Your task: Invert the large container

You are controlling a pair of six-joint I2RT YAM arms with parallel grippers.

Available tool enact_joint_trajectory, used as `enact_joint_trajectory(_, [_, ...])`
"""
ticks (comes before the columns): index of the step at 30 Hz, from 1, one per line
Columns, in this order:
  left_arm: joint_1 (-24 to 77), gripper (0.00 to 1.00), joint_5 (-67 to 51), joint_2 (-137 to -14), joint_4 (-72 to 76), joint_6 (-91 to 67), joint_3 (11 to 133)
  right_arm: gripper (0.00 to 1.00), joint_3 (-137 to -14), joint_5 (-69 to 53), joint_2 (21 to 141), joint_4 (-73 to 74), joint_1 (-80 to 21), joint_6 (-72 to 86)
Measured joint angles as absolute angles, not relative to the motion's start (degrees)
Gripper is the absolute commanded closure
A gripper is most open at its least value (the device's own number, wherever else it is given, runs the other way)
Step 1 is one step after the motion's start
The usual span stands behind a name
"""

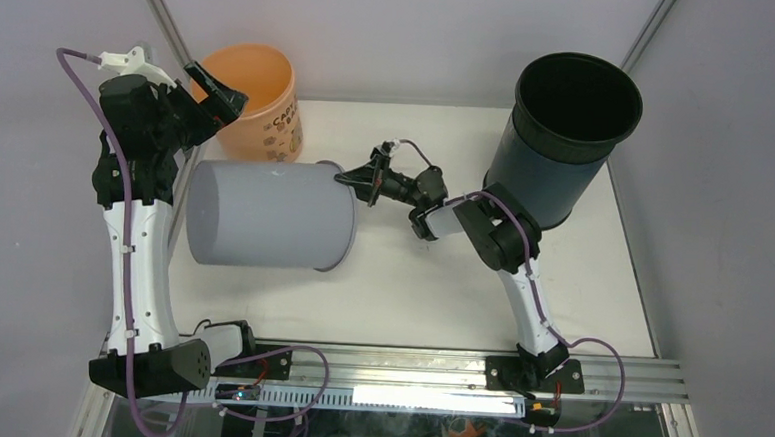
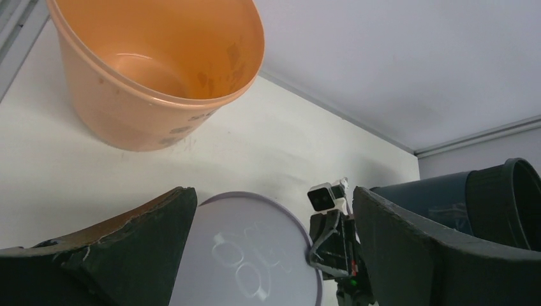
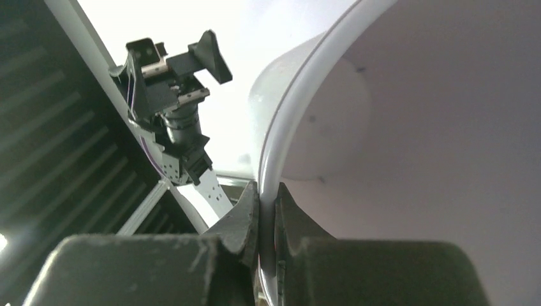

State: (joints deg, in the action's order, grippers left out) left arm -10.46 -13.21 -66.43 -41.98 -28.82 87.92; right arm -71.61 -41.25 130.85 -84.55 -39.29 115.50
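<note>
The large grey container (image 1: 269, 214) lies on its side left of the table's middle, with its open mouth facing right. My right gripper (image 1: 353, 183) is shut on the mouth's rim, one finger inside the wall and one outside; the right wrist view shows the pale rim (image 3: 281, 127) pinched at the right gripper (image 3: 266, 191). My left gripper (image 1: 222, 88) hangs open above the container's closed end, touching nothing. Between the spread fingers of the left gripper (image 2: 273, 191), the left wrist view shows the container's embossed base (image 2: 249, 255).
An orange tub (image 1: 255, 96) stands upright at the back left, just behind the grey container. A tall dark pot (image 1: 568, 128) stands upright at the back right, close to the right arm's elbow. Grey walls close in the table's back and sides.
</note>
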Motion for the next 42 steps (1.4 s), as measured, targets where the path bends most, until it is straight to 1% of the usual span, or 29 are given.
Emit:
enact_joint_trajectory(2, [-10.46, 0.01, -14.09, -66.43, -41.89, -29.19, 87.92, 1.0, -69.65, -41.08, 130.85, -84.42, -38.11, 115.2])
enact_joint_trajectory(3, [-10.46, 0.01, -14.39, -66.43, -41.87, -29.26, 87.92, 0.97, -68.47, -41.19, 130.78, -84.36, -37.36, 114.8])
enact_joint_trajectory(4, [-10.46, 0.01, -14.7, -66.43, -41.82, -29.34, 87.92, 0.92, -67.09, -41.39, 130.69, -84.23, -36.56, 114.24])
enact_joint_trajectory(7, [-10.46, 0.01, -15.46, -66.43, -41.36, -29.5, 87.92, 0.66, -64.38, -41.74, 130.17, -83.18, -34.72, 112.33])
enact_joint_trajectory(11, [-10.46, 0.01, -15.75, -66.43, -40.69, -29.65, 87.92, 0.43, -62.08, -44.36, 127.83, -75.53, -33.26, 104.66])
enact_joint_trajectory(13, [-10.46, 0.01, -16.05, -66.43, -40.64, -29.69, 87.92, 0.41, -62.0, -45.19, 126.78, -69.87, -33.23, 100.33])
enact_joint_trajectory(15, [-10.46, 0.01, -16.56, -66.46, -40.64, -29.85, 87.92, 0.31, -62.02, -45.89, 125.34, -62.33, -33.34, 96.03])
enact_joint_trajectory(16, [-10.46, 0.01, -16.69, -66.46, -40.64, -29.95, 87.92, 0.3, -62.04, -45.98, 124.44, -58.08, -33.41, 93.6])
enact_joint_trajectory(18, [-10.46, 0.01, -16.93, -66.5, -40.64, -30.06, 87.92, 0.22, -62.26, -45.8, 123.0, -51.05, -33.47, 88.23])
enact_joint_trajectory(23, [-10.46, 0.01, -17.67, -66.78, -40.6, -30.11, 87.92, 0.16, -66.41, -43.18, 120.31, -29.3, -33.52, 73.41])
enact_joint_trajectory(24, [-10.46, 0.01, -18.06, -66.85, -40.6, -30.11, 87.9, 0.08, -67.53, -42.09, 119.9, -25.15, -33.52, 70.61])
enact_joint_trajectory(25, [-10.46, 0.01, -18.26, -66.89, -40.58, -30.09, 87.81, 0.04, -68.55, -40.99, 119.37, -21.39, -33.52, 68.07])
enact_joint_trajectory(29, [-10.39, 0.01, -18.39, -66.89, -40.53, -30.02, 87.05, 0.01, -73.17, -35.44, 116.49, -6.57, -33.56, 57.91])
enact_joint_trajectory(33, [-9.67, 0.01, -18.2, -66.81, -40.71, -29.74, 85.17, 0.01, -78.19, -29.82, 114.3, 4.56, -33.78, 49.87])
enact_joint_trajectory(37, [-8.64, 0.01, -17.69, -66.19, -41.19, -29.12, 82.59, 0.01, -79.83, -25.19, 111.74, 11.31, -34.33, 44.73])
enact_joint_trajectory(42, [-6.17, 0.01, -15.11, -63.9, -43.66, -28.36, 80.31, 0.01, -79.83, -19.66, 105.82, 17.82, -35.81, 39.35])
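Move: The right hand grips the upper rim of the large grey container, which lies tilted on its side with its mouth to the right. Its middle is some 14 cm left of this hand, 6 cm back and 9 cm lower. The orange container stands about 19 cm ahead and 19 cm left, the dark bins 13 cm ahead and 46 cm right. From the left hand, the grey container's middle is about 10 cm back, 8 cm right and 24 cm down. Down and to the right the right hand carries the gripped rim about 5 cm, then its fingers open wide and let go. It keeps sinking, tipping its fingers some 70 degrees from leftward to left-and-down, then rises a little and draws off right. Late on, the open left hand sinks about 5 cm and drifts right towards the grey container. ##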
